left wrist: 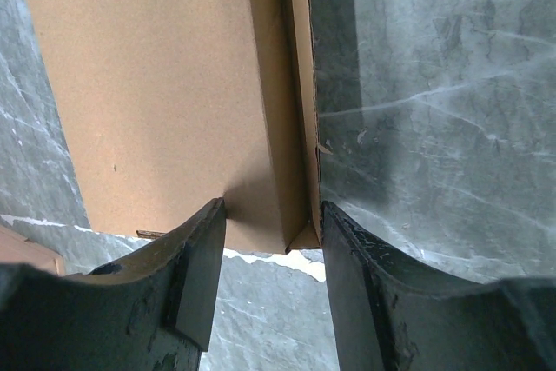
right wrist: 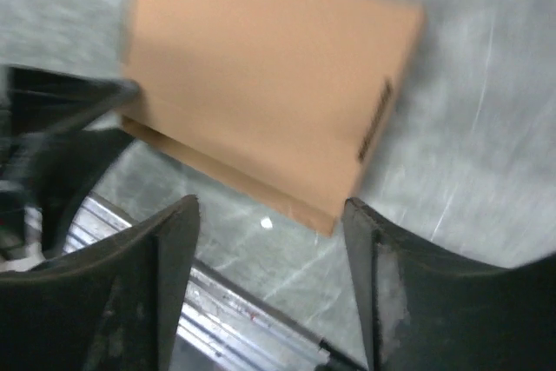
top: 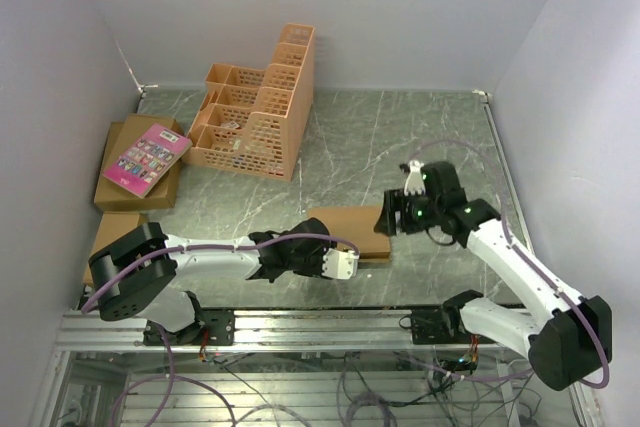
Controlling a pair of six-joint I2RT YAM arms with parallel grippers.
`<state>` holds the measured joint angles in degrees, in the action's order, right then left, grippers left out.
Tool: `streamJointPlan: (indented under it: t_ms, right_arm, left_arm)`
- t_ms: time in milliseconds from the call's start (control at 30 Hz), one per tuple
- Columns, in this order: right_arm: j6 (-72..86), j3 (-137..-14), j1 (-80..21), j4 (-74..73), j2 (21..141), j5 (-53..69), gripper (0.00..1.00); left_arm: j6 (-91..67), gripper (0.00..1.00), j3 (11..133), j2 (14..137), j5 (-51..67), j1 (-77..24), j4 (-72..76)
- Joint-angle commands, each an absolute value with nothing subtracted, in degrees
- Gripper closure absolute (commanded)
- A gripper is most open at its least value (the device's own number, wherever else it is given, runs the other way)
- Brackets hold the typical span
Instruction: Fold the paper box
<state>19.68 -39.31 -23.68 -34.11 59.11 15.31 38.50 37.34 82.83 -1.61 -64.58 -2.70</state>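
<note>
The paper box (top: 345,228) lies folded flat and shallow on the marble table, plain brown cardboard, near the front middle. My left gripper (top: 345,265) reaches in from the left to the box's near left corner. In the left wrist view that corner (left wrist: 261,128) fills the gap between the fingers, one finger (left wrist: 204,249) on the top face and the other (left wrist: 347,267) against the outer side flap. My right gripper (top: 388,219) hovers at the box's right end. In the blurred right wrist view it (right wrist: 271,206) stands open above the box's near corner (right wrist: 261,84), holding nothing.
An orange lattice crate (top: 255,117) stands at the back left. A pink book (top: 147,158) rests on brown closed cartons (top: 118,192) by the left wall. The metal rail (top: 300,327) with the arm bases runs just in front of the box.
</note>
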Motion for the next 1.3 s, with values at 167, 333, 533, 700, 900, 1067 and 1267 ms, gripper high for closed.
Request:
streamJointPlan:
  t_ms: [167,333,533,700,900,1067,1267]
  right_arm:
    - [-22.9,-64.5,-19.8,-43.3,69.4,41.8,0.01]
    - [-54.4,-56.2,-18.7,-45.5,61.6,42.2,0.0]
    - [-80.9,-48.3,-18.6,-58.2,54.4,45.3,0.0]
    - [-94.9,-40.5,-18.6,-61.8,50.6,43.1,0.0]
    - [-96.3,-30.4,-18.6,-50.9,45.2,40.9,0.0]
    - [-94.2,-25.5,-18.7,-41.9,44.4,40.2,0.01]
    - [-90.7,-20.2,-20.5,-31.3,42.1,38.6,0.03]
  left_arm:
    - [36.3,0.44,39.2,83.1,3.6,-63.6,-4.4]
    - [36.5,0.44,39.4,83.2,4.3,-63.2,-4.8]
    - [36.6,0.44,39.4,83.2,4.6,-62.9,-5.2]
    - [36.7,0.44,39.7,83.5,4.7,-62.8,-5.5]
    - [36.7,0.44,39.8,83.5,5.0,-62.7,-5.7]
    - [36.9,0.44,40.1,83.9,5.2,-62.7,-6.0]
    - [36.8,0.44,40.2,84.0,5.3,-62.7,-6.2]
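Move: The right hand, already clear of the paper box, has the box's near-right corner about 4 cm back towards the bases, 1 cm to its right and some 7 cm below. From this hand the middle of the box lies about 9 cm left, 3 cm ahead and 8 cm down. The near-left corner, held by the left gripper, is 16 cm left of the hand, 3 cm back and 6 cm below. From the left hand the near-right corner lies roughly 16 cm right, 1 cm back and 1 cm lower. The right hand first swings up about 13 cm, also forward and a little left, its fingers spreading to fully open, then comes back some 12 cm and down some 16 cm with a drift to the right, turning roughly 90 degrees counter-clockwise so the open fingers face the box's near-right corner from its right end, slightly above. The left gripper stays put, its fingers still astride the near wall and lid at the near-left corner, keeping hold. ##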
